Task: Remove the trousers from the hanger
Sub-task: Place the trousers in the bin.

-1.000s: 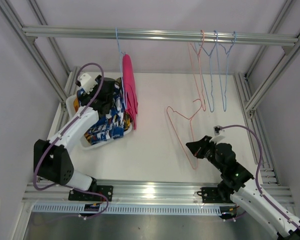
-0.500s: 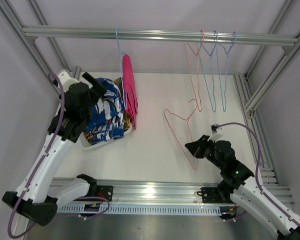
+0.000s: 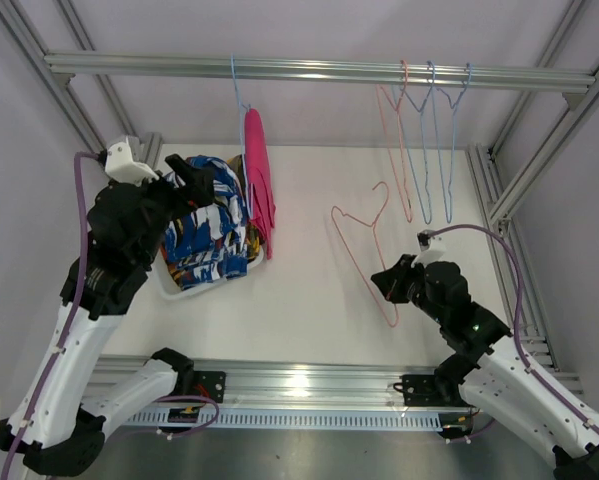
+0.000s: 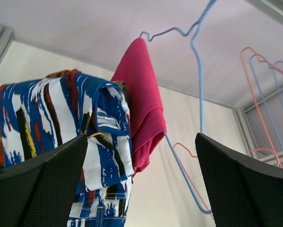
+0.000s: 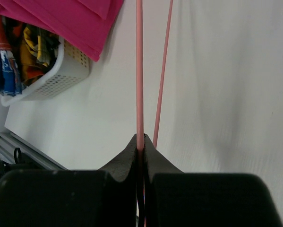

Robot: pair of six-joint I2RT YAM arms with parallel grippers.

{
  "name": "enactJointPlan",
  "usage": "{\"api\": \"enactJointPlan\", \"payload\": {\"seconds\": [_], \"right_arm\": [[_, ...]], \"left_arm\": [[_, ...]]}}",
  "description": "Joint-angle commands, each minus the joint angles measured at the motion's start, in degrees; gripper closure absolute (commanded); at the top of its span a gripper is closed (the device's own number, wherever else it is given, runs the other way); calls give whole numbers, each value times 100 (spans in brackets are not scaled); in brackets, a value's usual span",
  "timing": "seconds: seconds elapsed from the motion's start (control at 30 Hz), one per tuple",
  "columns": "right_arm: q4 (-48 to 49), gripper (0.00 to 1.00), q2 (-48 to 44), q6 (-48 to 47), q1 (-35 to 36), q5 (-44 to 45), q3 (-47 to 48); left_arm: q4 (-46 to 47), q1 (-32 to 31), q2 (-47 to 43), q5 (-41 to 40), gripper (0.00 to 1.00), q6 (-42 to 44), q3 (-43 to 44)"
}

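Observation:
The magenta pink trousers (image 3: 258,185) hang over a blue hanger (image 3: 241,120) on the rail; in the left wrist view they (image 4: 143,94) sit on that hanger (image 4: 200,75). The blue-and-white patterned trousers (image 3: 204,240) top a pile in a white basket (image 3: 171,288) and fill the left of the left wrist view (image 4: 61,113). My left gripper (image 3: 197,172) is open and empty, raised above the pile, facing the magenta pair (image 4: 141,189). My right gripper (image 3: 389,283) is shut on a bare pink hanger (image 3: 362,267) held over the table; its wire (image 5: 139,71) runs up from the gripper (image 5: 142,142).
Three bare hangers (image 3: 419,150), pink and blue, hang at the right end of the rail (image 3: 319,70). Orange and yellow camouflage cloth (image 5: 30,52) shows inside the basket (image 5: 65,71). Frame posts stand at both sides of the white table (image 3: 309,300).
My left arm rose out of the basket and swung left and up, gripper now open above the pile. My right gripper lifted the pink hanger slightly up.

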Motion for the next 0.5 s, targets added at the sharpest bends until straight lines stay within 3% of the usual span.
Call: {"api": "enactJointPlan", "payload": {"seconds": [0.0,0.23,0.47], "right_arm": [[46,100,223,-292,127,217,665],[-244,100,908,-564,970,937,1456],[-438,100,1462,-863,1472,1482,2598]], "left_arm": [[465,-128,-189,366,1,354,-233],[1264,-154,-645,420,1,379,-1347],[1450,-23,-1243,330,1,433,-1946]]}}
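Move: The rail, where the held coral hanger may go, crosses about 24 cm ahead of the right hand and 38 cm up, its free spot some 4 cm left. Just right of that spot hang another coral hanger, straight ahead and roughly 28 cm up, and a blue hanger 5 cm farther right. From the open left hand the pink trousers lie about 14 cm ahead, 9 cm right and 20 cm below; the patterned trousers in the bin lie 4 cm ahead, 2 cm left, 27 cm down. The empty coral hanger, still pinched in the shut right fingers, is carried about 7 cm up and 5 cm left towards the rail, the hand tipping upward and turning a little counter-clockwise as it rises. The left hand, wide open and empty, sinks some 5 cm above the bin, coming nearer the pink trousers without reaching them. ##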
